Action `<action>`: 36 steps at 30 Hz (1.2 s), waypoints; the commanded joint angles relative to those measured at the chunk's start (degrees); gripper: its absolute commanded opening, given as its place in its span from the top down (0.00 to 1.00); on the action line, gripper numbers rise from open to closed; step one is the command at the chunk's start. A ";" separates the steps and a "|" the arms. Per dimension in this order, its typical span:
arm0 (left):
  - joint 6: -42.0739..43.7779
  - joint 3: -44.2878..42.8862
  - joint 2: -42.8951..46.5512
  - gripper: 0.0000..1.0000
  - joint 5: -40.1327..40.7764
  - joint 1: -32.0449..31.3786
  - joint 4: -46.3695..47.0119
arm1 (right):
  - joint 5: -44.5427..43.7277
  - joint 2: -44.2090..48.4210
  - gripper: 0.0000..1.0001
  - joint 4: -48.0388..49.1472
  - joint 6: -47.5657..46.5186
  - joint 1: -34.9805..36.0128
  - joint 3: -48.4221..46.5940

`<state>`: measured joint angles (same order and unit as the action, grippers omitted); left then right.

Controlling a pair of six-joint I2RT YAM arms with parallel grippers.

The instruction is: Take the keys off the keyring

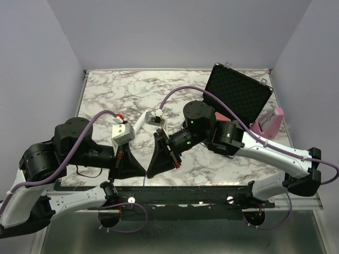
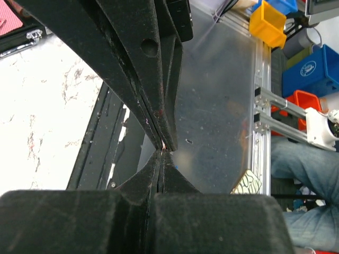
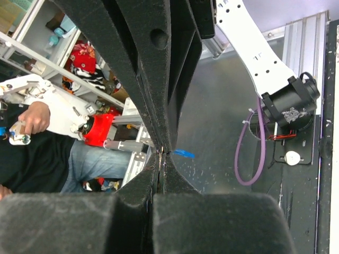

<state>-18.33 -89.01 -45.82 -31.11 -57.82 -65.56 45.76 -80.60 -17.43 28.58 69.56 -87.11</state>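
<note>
My left gripper and right gripper meet tip to tip above the table's front edge. Both are shut. A thin silvery sliver, the keyring, is pinched between the right fingers. It also shows where the tips meet in the left wrist view. The blue head of a key sticks out sideways just beside the touching tips. In the top view it is only a thin blue line below the tips. The key's blade and most of the ring are hidden by the fingers.
An open black case stands at the back right of the marble table, with a pink object beside it. A white stick-like tool lies behind the grippers. The black front rail runs below them.
</note>
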 commanded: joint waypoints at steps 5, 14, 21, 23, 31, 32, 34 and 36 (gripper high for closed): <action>2.51 -2.39 -4.45 1.00 -0.18 -0.01 0.35 | -4.19 -0.70 0.99 5.12 -1.16 0.40 0.09; 0.66 -3.09 -3.22 0.87 7.19 -0.01 1.14 | -4.98 1.93 0.99 9.52 0.60 0.31 4.14; -0.57 -6.17 -1.91 0.59 14.05 -0.01 0.61 | -7.08 3.60 0.99 12.07 1.39 0.31 6.42; -1.01 -6.79 -1.03 0.50 15.63 -0.01 1.22 | -8.22 4.13 0.99 12.33 1.57 0.40 6.86; -8.56 0.31 9.15 0.32 24.25 -0.01 12.54 | -13.67 7.38 0.99 18.56 3.76 0.40 11.61; -9.61 2.07 10.74 0.31 24.78 -0.01 14.39 | -14.63 7.73 0.99 19.18 3.94 0.31 12.13; -11.81 5.50 14.26 0.30 25.66 -0.01 18.26 | -16.74 8.43 0.99 21.03 4.82 0.31 13.28; -13.39 8.23 16.90 0.30 25.14 -0.01 21.51 | -18.76 9.05 0.99 23.05 5.87 0.31 14.33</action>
<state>-25.96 -86.02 -33.76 -9.45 -57.87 -54.35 32.77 -73.80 -0.86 32.18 69.45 -74.67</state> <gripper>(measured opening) 0.700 0.009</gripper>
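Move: Both shut grippers meet tip to tip above the table's front edge. The keyring sits between the tips, about 1 cm to the left hand's right and 1 cm to the right hand's left, level with both. Its blue tag hangs roughly 3 cm below the left hand and 1 cm back. The white tube lies on the table some 38 cm ahead of the left hand, 10 cm to its left and 36 cm down. Left fingers open off the keyring, retreating up-left and forward about 7 cm; right carries it 3 cm forward. ##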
